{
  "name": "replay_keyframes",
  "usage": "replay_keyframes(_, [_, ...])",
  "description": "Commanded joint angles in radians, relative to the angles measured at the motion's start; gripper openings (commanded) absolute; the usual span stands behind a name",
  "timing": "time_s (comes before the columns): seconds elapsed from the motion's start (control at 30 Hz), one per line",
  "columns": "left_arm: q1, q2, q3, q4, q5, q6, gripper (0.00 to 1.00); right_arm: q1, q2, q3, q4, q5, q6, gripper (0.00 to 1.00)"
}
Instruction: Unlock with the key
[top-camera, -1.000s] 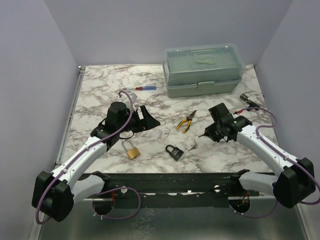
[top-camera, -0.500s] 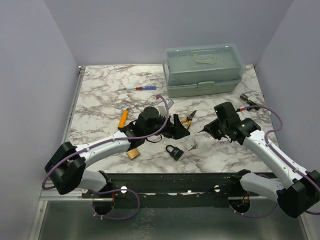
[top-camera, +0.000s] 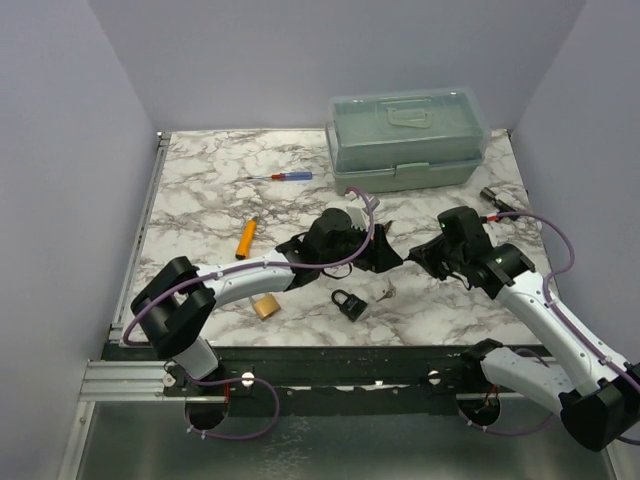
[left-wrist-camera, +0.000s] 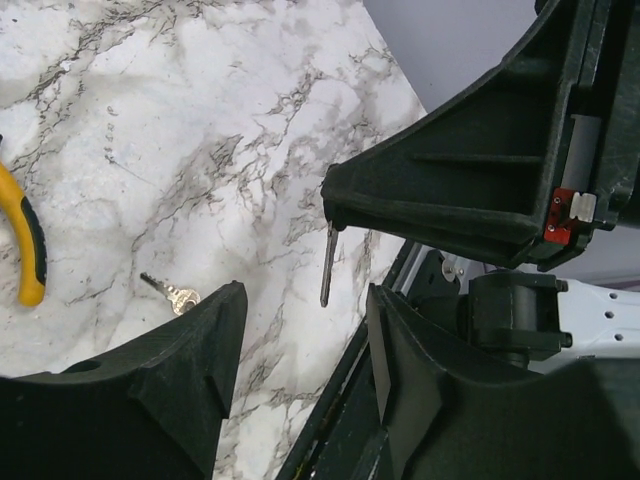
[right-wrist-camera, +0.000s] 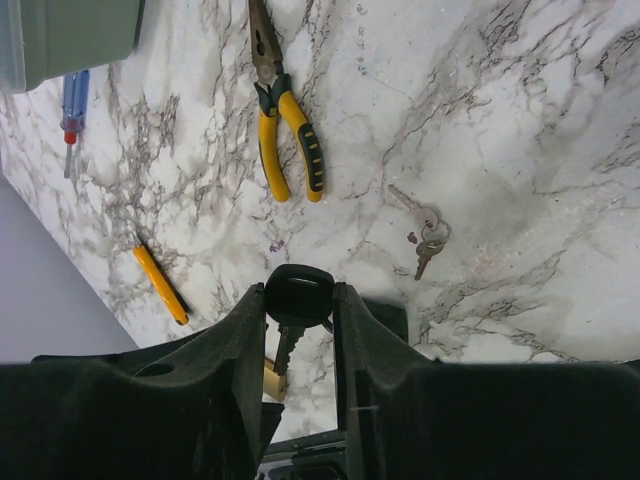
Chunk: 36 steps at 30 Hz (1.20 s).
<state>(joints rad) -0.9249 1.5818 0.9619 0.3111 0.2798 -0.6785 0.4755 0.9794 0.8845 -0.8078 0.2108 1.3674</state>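
My right gripper (right-wrist-camera: 300, 292) is shut on a black-headed key (right-wrist-camera: 298, 290), whose blade points toward my left gripper. In the left wrist view that blade (left-wrist-camera: 328, 265) sticks out of the right gripper's fingers (left-wrist-camera: 450, 200), just ahead of my left gripper (left-wrist-camera: 303, 300). The left gripper is open with nothing between its jaws. From above, the left gripper (top-camera: 388, 256) and right gripper (top-camera: 416, 256) nearly meet at mid-table. A small silver key bunch (top-camera: 385, 292) (right-wrist-camera: 425, 232) (left-wrist-camera: 172, 294) lies loose on the marble. A black padlock (top-camera: 349, 303) and a brass padlock (top-camera: 265, 306) lie near the front.
Yellow-handled pliers (right-wrist-camera: 285, 140) lie under the left gripper, hidden in the top view. An orange marker (top-camera: 246, 238), a red-and-blue screwdriver (top-camera: 283, 177) and a green toolbox (top-camera: 408, 140) sit farther back. A small black part (top-camera: 497, 199) lies at the right edge.
My left arm swung right from the table's left side to the middle, its jaws narrowing. The right gripper rose slightly, still gripping the key.
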Motion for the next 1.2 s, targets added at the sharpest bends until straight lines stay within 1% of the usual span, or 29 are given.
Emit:
replay_keyframes(0.0, [-0.011,0.032,0.043,0.047,-0.001,0.019,0.54,-0.006,-0.019,0.008,-0.017,-0.022,-0.014,0.00])
replay_keyframes(0.17, [-0.018,0.056,0.059,0.062,0.013,0.016,0.46,-0.006,-0.022,0.008,-0.011,-0.026,-0.019,0.00])
replay_keyframes(0.37, [-0.019,0.068,0.064,0.062,0.032,0.016,0.43,-0.006,-0.030,0.011,-0.011,-0.025,-0.024,0.00])
replay_keyframes(0.5, [-0.019,0.069,0.060,0.062,0.039,0.017,0.37,-0.006,-0.034,0.010,-0.010,-0.028,-0.024,0.00])
replay_keyframes(0.6, [-0.019,0.075,0.067,0.066,0.052,0.012,0.24,-0.007,-0.036,0.008,-0.007,-0.032,-0.025,0.00])
replay_keyframes(0.7, [-0.019,0.086,0.077,0.066,0.076,0.014,0.04,-0.007,-0.036,0.008,-0.004,-0.037,-0.024,0.00])
replay_keyframes(0.73, [-0.020,0.088,0.079,0.066,0.081,0.014,0.00,-0.006,-0.037,0.007,-0.002,-0.038,-0.024,0.00])
replay_keyframes(0.9, [-0.019,0.076,0.077,0.068,0.086,0.013,0.00,-0.007,-0.059,0.002,0.022,-0.038,-0.032,0.01])
replay_keyframes(0.93, [-0.019,0.067,0.075,0.068,0.083,0.016,0.00,-0.006,-0.064,0.001,0.026,-0.037,-0.038,0.07])
replay_keyframes(0.97, [-0.019,0.056,0.069,0.067,0.077,0.022,0.00,-0.006,-0.071,0.001,0.030,-0.035,-0.045,0.21])
replay_keyframes(1.0, [-0.019,0.042,0.062,0.065,0.071,0.029,0.00,-0.006,-0.079,0.002,0.037,-0.031,-0.056,0.36])
replay_keyframes(1.07, [-0.019,0.010,0.046,0.060,0.050,0.051,0.00,-0.006,-0.099,0.003,0.052,-0.027,-0.089,0.59])
replay_keyframes(1.1, [-0.019,-0.007,0.038,0.053,0.037,0.064,0.00,-0.006,-0.111,0.002,0.061,-0.026,-0.108,0.68])
replay_keyframes(1.13, [-0.019,-0.023,0.030,0.043,0.023,0.081,0.00,-0.006,-0.123,0.002,0.073,-0.025,-0.132,0.74])
replay_keyframes(1.17, [-0.019,-0.039,0.025,0.029,0.011,0.103,0.00,-0.006,-0.138,0.002,0.090,-0.030,-0.160,0.78])
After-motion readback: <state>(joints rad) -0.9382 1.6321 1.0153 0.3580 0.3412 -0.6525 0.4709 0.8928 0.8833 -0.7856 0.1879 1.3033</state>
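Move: The right hand pinches the key by its black head, and the bare blade points left towards the open left fingers. The key's middle lies about 4 cm right of the left hand and 1 cm ahead, at its height. The loose keys lie on the table about 4 cm ahead of the left hand, level sideways and some 13 cm below; the black padlock is 9 cm left of that hand, level fore-and-aft and as low. From the right hand, the left fingers are about 5 cm to the left and 1 cm back, level in height. The left hand eases about 2 cm to the right, its open fingers going around the blade of the key that the right hand still holds out almost motionless, then shuts them fully and pinches the blade. Only then does the right hand open wide, letting go of the black head and lifting about 2 cm, while the left keeps its pinch and starts upward by about 1 cm. ##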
